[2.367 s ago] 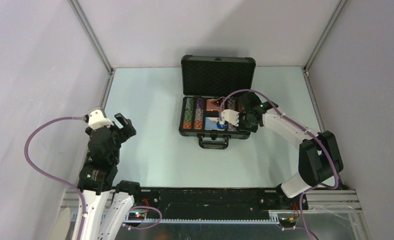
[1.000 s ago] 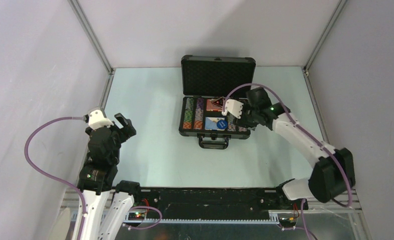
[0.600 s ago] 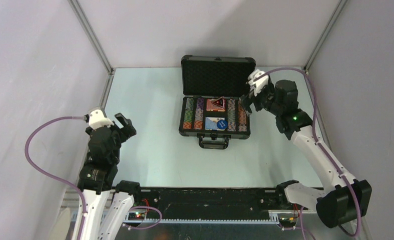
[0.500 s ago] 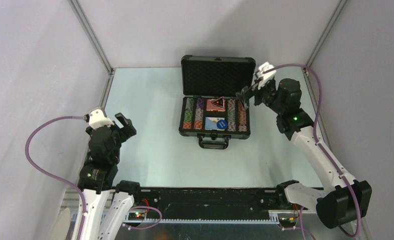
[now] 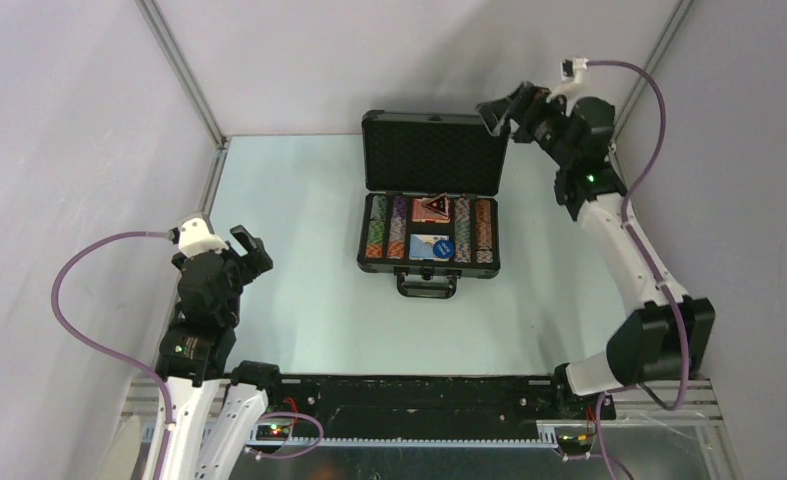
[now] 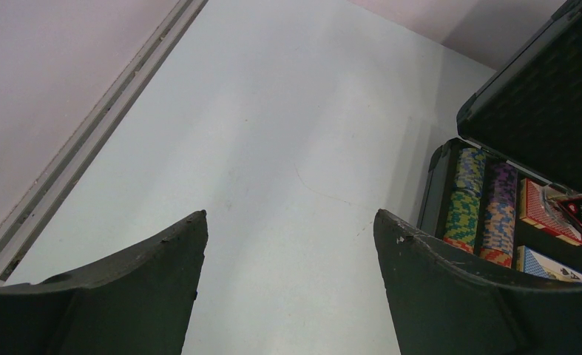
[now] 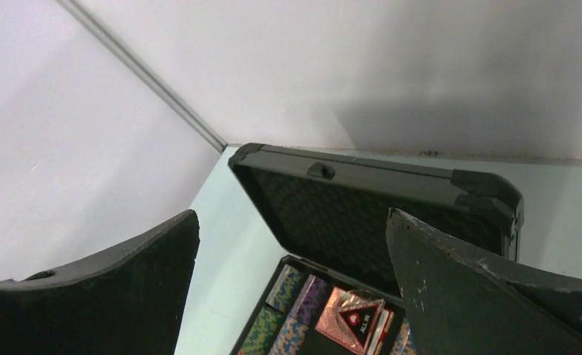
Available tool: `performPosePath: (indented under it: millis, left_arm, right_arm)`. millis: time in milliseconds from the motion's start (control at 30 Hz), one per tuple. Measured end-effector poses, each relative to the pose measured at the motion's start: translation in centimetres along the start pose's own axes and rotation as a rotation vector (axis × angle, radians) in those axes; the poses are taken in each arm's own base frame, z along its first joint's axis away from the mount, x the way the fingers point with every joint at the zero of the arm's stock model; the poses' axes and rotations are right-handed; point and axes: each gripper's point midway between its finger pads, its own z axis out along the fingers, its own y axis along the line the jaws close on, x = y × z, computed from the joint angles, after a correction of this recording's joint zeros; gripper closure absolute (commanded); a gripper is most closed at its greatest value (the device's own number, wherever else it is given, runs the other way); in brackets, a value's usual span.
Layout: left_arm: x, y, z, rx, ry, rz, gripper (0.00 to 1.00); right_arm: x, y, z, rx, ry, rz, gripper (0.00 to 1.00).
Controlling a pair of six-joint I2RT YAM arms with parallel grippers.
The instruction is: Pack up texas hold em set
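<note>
The texas hold em set's black briefcase (image 5: pixel 387 267) lies open mid-table, its foam-lined lid (image 5: pixel 435 152) upright at the back. Inside are rows of multicoloured chips (image 5: pixel 387 228), a red-patterned card deck (image 5: pixel 424 212) with a dark triangular marker (image 5: pixel 434 205) on it, and a blue round button (image 5: pixel 443 246) on a blue card. My right gripper (image 5: pixel 499 112) hovers open above the lid's top right corner, holding nothing. In the right wrist view the lid (image 7: pixel 376 170) and the marker (image 7: pixel 358 322) show between its fingers. My left gripper (image 5: pixel 249 250) stands open and empty at the table's left, far from the case.
The briefcase handle (image 5: pixel 427 287) points toward the arms. White walls close in the table on the left, back and right, with a metal rail (image 6: pixel 88 148) along the left edge. In the left wrist view the case (image 6: pixel 430 185) sits off to the right.
My right gripper rose from over the case's contents, swung back to the lid's top right corner and opened wide. The blue button stayed in the case. The left arm has not moved.
</note>
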Motion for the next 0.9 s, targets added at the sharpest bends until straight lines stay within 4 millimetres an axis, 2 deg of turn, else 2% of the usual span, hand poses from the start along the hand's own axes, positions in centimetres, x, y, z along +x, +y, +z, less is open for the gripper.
performPosePath:
  millis: [100,200,333,433,533,600,767,900]
  left_arm:
    - [0.0,0.0,0.0,0.0,0.0,0.0,0.13]
    - [0.0,0.0,0.0,0.0,0.0,0.0,0.12]
    - [0.0,0.0,0.0,0.0,0.0,0.0,0.12]
    - [0.0,0.0,0.0,0.0,0.0,0.0,0.12]
    - [0.0,0.0,0.0,0.0,0.0,0.0,0.12]
    - [0.0,0.0,0.0,0.0,0.0,0.0,0.12]
    - [0.0,0.0,0.0,0.0,0.0,0.0,0.12]
    - [0.0,0.0,0.0,0.0,0.0,0.0,0.12]
  right_arm:
    - [0.4,-1.1,2.5,0.084,0.051,0.025,0.01]
    - [2.6,-1.5,3.8,0.173,0.133,0.02,0.01]
    - [7.6,-0.8,3.6,0.248,0.26,0.012,0.06]
    - [12.0,-0.8,2.9,0.29,0.344,0.012,0.15]
    - [16.6,-1.8,2.2,0.346,0.437,0.028,0.2]
    - [19.3,-2.8,2.4,0.391,0.481,0.028,0.23]
    - [24.1,-4.6,3.7,0.471,0.526,-0.017,0.31]
    - [26.4,-5.5,4.6,0.518,0.517,-0.039,0.39]
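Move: From the right hand, high up in front of the open lid, the All In triangle in the case lies about 9 cm to the left, 1 cm farther out and some 30 cm below. The red deck lies under it. The blue deck is about 9 cm back from the triangle, and the open lid's middle about 6 cm beyond and 10 cm above it. From the idle left hand the triangle is roughly 21 cm ahead, 43 cm right and 15 cm down. Downward and leftward, the right hand swoops about 25 cm down and nearly 10 cm left towards the All In triangle, after first bulging a few centimetres forward and coming back. The fingers tip down some 35 degrees, the hand's left side dipping too, and they narrow from wide open to about two-thirds, stopping just short of the triangle, with no touch to be seen. ##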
